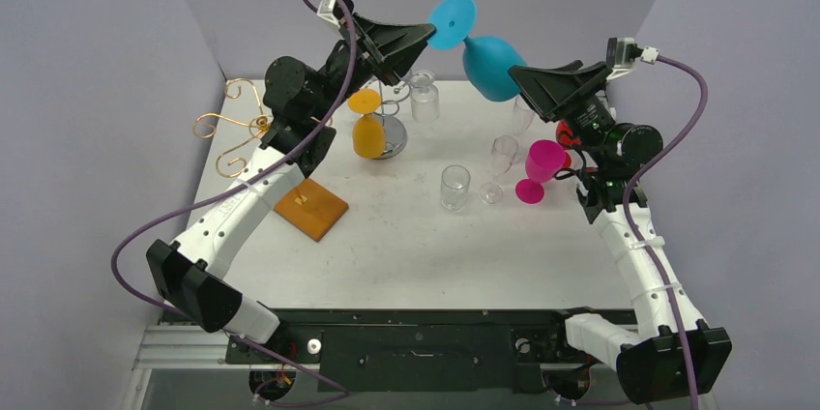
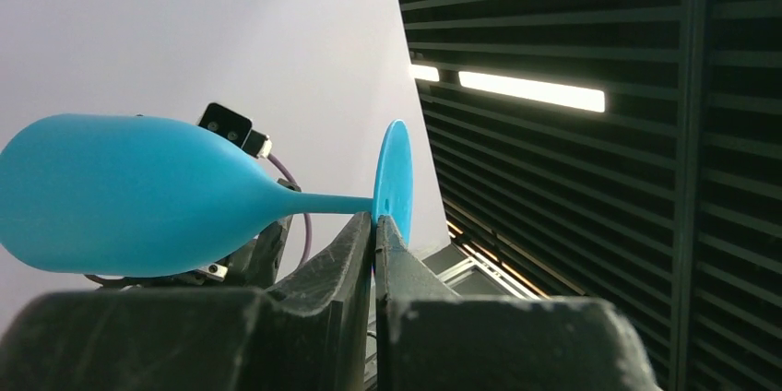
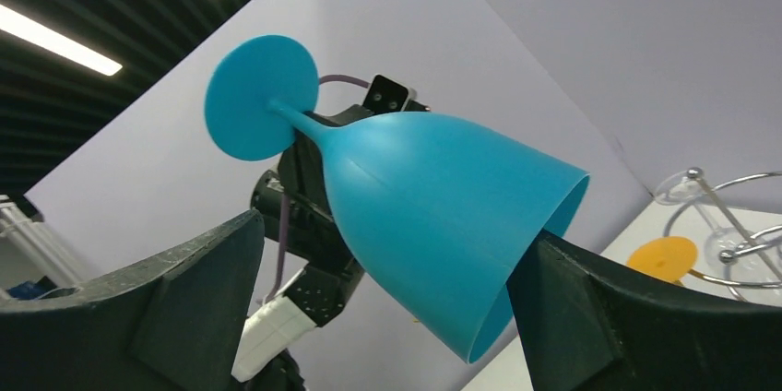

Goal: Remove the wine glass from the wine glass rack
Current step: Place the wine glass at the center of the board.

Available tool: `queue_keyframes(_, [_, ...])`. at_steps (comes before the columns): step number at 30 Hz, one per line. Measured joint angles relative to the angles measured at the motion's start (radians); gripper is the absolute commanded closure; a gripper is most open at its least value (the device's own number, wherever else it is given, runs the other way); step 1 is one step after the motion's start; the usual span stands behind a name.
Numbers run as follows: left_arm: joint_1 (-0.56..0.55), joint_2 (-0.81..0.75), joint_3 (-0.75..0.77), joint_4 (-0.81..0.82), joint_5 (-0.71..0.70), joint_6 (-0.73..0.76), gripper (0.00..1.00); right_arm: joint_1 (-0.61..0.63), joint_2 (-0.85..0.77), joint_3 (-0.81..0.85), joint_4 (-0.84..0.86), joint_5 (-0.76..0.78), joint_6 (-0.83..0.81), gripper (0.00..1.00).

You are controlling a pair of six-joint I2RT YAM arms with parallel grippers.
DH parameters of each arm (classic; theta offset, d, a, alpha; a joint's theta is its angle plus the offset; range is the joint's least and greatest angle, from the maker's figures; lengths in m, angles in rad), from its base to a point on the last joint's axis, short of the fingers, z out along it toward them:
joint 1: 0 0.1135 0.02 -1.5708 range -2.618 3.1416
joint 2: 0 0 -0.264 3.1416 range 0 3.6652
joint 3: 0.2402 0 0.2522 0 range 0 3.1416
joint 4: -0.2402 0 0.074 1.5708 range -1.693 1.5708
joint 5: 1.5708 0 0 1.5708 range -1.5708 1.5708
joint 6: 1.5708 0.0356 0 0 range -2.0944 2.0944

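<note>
The blue wine glass (image 1: 488, 64) hangs in the air above the table's far side, lying sideways with its foot (image 1: 453, 21) to the left. My left gripper (image 1: 425, 38) is shut on the rim of that foot (image 2: 393, 179). My right gripper (image 1: 517, 76) stands open around the bowl (image 3: 433, 197). Its right finger (image 3: 590, 299) is at the bowl's rim, and its left finger (image 3: 203, 271) is apart from the bowl. Below and to the left, the silver wire rack (image 1: 394, 139) stands on the table with an orange glass (image 1: 368, 134) hanging upside down on it.
A gold wire rack (image 1: 232, 125) sits at the table's left edge, with an orange square block (image 1: 310, 207) in front of it. Clear glasses (image 1: 454, 186) (image 1: 504, 154) (image 1: 423, 96) and a pink glass (image 1: 541, 166) stand mid-table and to the right.
</note>
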Motion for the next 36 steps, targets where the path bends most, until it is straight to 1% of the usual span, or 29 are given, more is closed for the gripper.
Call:
queue_keyframes(4, [0.000, 0.000, -0.007, 0.035, 0.000, -0.029, 1.00, 0.000, 0.000, -0.011, 0.091, -0.021, 0.079, 0.15])
queue_keyframes(8, [0.000, 0.000, -0.021, 0.091, 0.002, -0.064, 1.00, 0.000, -0.001, -0.011, 0.153, -0.040, 0.135, 0.27])
queue_keyframes(9, [0.000, 0.000, -0.026, 0.105, 0.002, -0.076, 1.00, 0.000, -0.002, -0.011, 0.165, -0.043, 0.146, 0.33])
queue_keyframes(10, [0.000, 0.000, -0.035, 0.123, 0.003, -0.085, 1.00, 0.000, -0.002, -0.011, 0.177, -0.047, 0.158, 0.37])
queue_keyframes(11, [0.000, 0.000, -0.040, 0.133, 0.005, -0.094, 1.00, 0.000, -0.003, -0.011, 0.188, -0.050, 0.169, 0.43])
queue_keyframes(14, [0.000, 0.000, -0.053, 0.164, 0.011, -0.118, 1.00, 0.000, -0.004, -0.011, 0.216, -0.055, 0.201, 0.57])
queue_keyframes(15, [0.000, 0.000, -0.057, 0.175, 0.013, -0.126, 1.00, 0.000, -0.004, -0.012, 0.222, -0.058, 0.209, 0.64])
queue_keyframes(16, [0.000, -0.001, -0.061, 0.187, 0.015, -0.130, 1.00, 0.000, -0.005, -0.011, 0.227, -0.060, 0.219, 0.68])
queue_keyframes(17, [0.000, -0.002, -0.067, 0.198, 0.016, -0.135, 1.00, 0.000, -0.005, -0.011, 0.232, -0.061, 0.225, 0.77])
queue_keyframes(18, [0.000, -0.004, -0.075, 0.206, 0.016, -0.138, 0.98, 0.000, -0.006, -0.012, 0.234, -0.063, 0.231, 0.82])
queue_keyframes(19, [0.000, -0.007, -0.083, 0.212, 0.017, -0.142, 0.93, 0.000, -0.008, -0.012, 0.236, -0.065, 0.235, 0.93])
queue_keyframes(20, [0.000, -0.011, -0.091, 0.215, 0.016, -0.144, 0.91, 0.000, -0.010, -0.012, 0.238, -0.068, 0.246, 0.98])
queue_keyframes(21, [0.001, -0.014, -0.100, 0.215, 0.014, -0.143, 0.82, 0.000, -0.016, -0.012, 0.243, -0.068, 0.254, 1.00])
queue_keyframes(22, [0.003, -0.017, -0.112, 0.210, 0.014, -0.142, 0.77, 0.000, -0.026, -0.013, 0.252, -0.067, 0.261, 1.00])
queue_keyframes(23, [0.006, -0.018, -0.127, 0.207, 0.016, -0.134, 0.69, 0.006, -0.043, -0.013, 0.252, -0.068, 0.259, 1.00])
queue_keyframes(24, [0.007, -0.018, -0.144, 0.203, 0.022, -0.127, 0.65, 0.011, -0.063, -0.013, 0.241, -0.070, 0.246, 1.00])
queue_keyframes(25, [0.005, -0.019, -0.159, 0.198, 0.026, -0.119, 0.55, 0.012, -0.084, -0.013, 0.217, -0.073, 0.228, 1.00])
queue_keyframes(26, [0.002, -0.024, -0.171, 0.191, 0.029, -0.108, 0.50, 0.012, -0.104, -0.012, 0.184, -0.073, 0.203, 1.00])
queue_keyframes(27, [0.001, -0.034, -0.187, 0.174, 0.032, -0.088, 0.41, 0.012, -0.125, -0.011, 0.142, -0.072, 0.173, 1.00])
queue_keyframes(28, [0.000, -0.051, -0.205, 0.144, 0.039, -0.060, 0.37, 0.012, -0.144, -0.008, 0.088, -0.069, 0.139, 1.00])
queue_keyframes(29, [0.000, -0.073, -0.224, 0.106, 0.040, -0.021, 0.27, 0.012, -0.162, 0.000, 0.022, -0.065, 0.097, 1.00])
queue_keyframes(30, [0.000, -0.097, -0.240, 0.072, 0.042, 0.012, 0.23, 0.012, -0.177, 0.015, -0.057, -0.056, 0.051, 1.00])
queue_keyframes(31, [0.000, -0.118, -0.256, 0.048, 0.041, 0.042, 0.15, 0.012, -0.191, 0.038, -0.147, -0.043, -0.002, 1.00])
queue_keyframes(33, [0.003, -0.184, -0.312, -0.016, 0.038, 0.116, 0.06, 0.011, -0.211, 0.107, -0.354, -0.001, -0.113, 1.00])
queue_keyframes(35, [0.008, -0.241, -0.361, -0.073, 0.037, 0.183, 0.02, 0.010, -0.224, 0.188, -0.562, 0.060, -0.222, 1.00])
queue_keyframes(36, [0.010, -0.265, -0.384, -0.104, 0.034, 0.217, 0.03, 0.010, -0.229, 0.229, -0.659, 0.093, -0.273, 1.00])
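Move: The left hand still pinches the blue wine glass by its foot; the glass's middle lies about 3 cm back, 6 cm right and 4 cm below. From the open right hand it is roughly 2 cm ahead, 6 cm left and 5 cm above. Some 42 cm below the right hand, the magenta glass stands 22 cm ahead and 14 cm right, a clear tumbler 22 cm ahead and 5 cm left. Right hand draws back about 6 cm, rising, and pinches the wine glass's rim; left releases, sinking 10 cm. ##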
